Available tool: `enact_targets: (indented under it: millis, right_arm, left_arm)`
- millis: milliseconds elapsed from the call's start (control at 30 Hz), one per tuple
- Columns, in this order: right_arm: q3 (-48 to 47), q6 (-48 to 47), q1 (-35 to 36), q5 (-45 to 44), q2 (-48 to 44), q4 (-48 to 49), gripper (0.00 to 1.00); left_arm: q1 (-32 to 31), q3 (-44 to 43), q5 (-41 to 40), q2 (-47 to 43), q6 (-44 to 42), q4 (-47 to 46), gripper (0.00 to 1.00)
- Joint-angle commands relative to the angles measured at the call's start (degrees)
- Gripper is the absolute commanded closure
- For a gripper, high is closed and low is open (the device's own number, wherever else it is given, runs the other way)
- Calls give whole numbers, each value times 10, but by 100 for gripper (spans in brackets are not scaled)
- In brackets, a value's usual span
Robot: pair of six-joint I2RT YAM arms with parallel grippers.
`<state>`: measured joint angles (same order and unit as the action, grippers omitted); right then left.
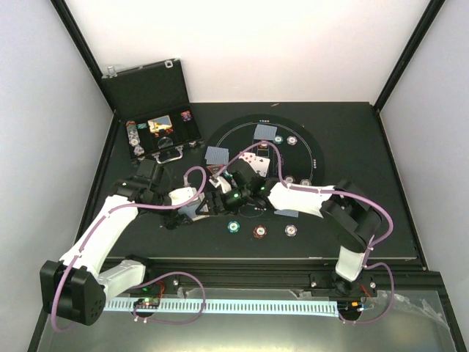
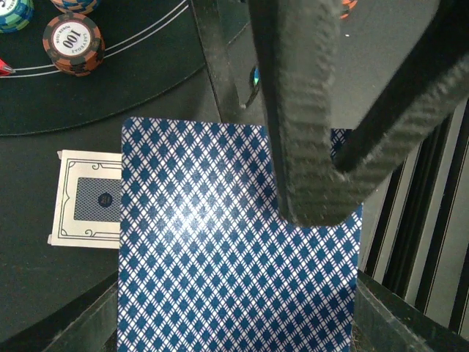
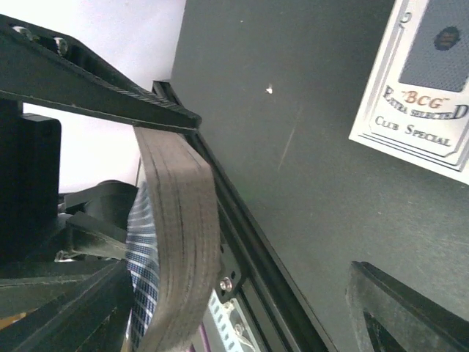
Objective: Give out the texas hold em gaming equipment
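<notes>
My left gripper (image 2: 238,331) (image 1: 196,209) is shut on a deck of playing cards (image 2: 220,242) with blue patterned backs, held face down well above the table. One finger (image 2: 308,147) of my right gripper (image 1: 222,192) rests on the deck's top card. In the right wrist view the deck's edge (image 3: 179,242) stands by one jaw. The other jaw is far off, so my right gripper (image 3: 242,293) is open. Teal (image 1: 234,226), brown (image 1: 259,231) and grey (image 1: 291,230) chips lie in a row near the front. Dealt cards (image 1: 265,132) (image 1: 217,155) lie on the mat.
The round black mat (image 1: 308,158) also holds face-up cards (image 1: 255,161) and chips (image 1: 292,140). An open black case (image 1: 150,110) stands at the back left. A white card box (image 2: 84,198) (image 3: 421,88) lies beside the deck. A brown chip stack (image 2: 73,44) sits on the mat's edge.
</notes>
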<state>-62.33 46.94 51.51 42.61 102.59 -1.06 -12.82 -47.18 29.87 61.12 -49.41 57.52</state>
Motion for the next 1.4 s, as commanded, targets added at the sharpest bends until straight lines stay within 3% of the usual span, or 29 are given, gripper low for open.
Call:
enact_targets:
  millis: [0, 500, 900, 1067, 1367]
  right_arm:
    - [-7, 25, 13, 28, 9, 52, 19]
    - [-7, 111, 20, 57, 77, 169, 26]
    - [35, 95, -22, 31, 69, 147, 41]
    - [59, 85, -36, 29, 45, 141, 50]
    - [74, 116, -36, 35, 1, 172, 77]
  left_arm:
    - [0, -22, 18, -1, 2, 4, 98]
    - [0, -21, 19, -2, 2, 6, 98]
    - [0, -20, 17, -4, 1, 6, 98]
    - [0, -19, 17, -3, 0, 5, 98]
    - [0, -16, 17, 0, 1, 3, 98]
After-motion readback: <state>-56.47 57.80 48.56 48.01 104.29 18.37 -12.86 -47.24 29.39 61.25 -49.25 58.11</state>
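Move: The left gripper still holds the deck between its fingers, the deck's middle lying about 1 cm to the right of the hand point. From the right hand, the deck's middle lies roughly 3 cm left, 1 cm ahead and 1 cm down. On the table some 11 cm below the right hand, the card box is about 3 cm ahead and 2 cm left, the brown chip stack 8 cm ahead and 7 cm right, and the green chip stack 4 cm back and 9 cm right. Hold the deck still with the left gripper. Bring the right gripper about 3 cm left over the deck, dipping slightly, then draw it back right about 3 cm and some 1.5 cm forward with the upper fingertip on the top card, dragging it off the deck's right end. Rise a little at the end while closing the wide-open fingers to about a quarter open around the overhang. ##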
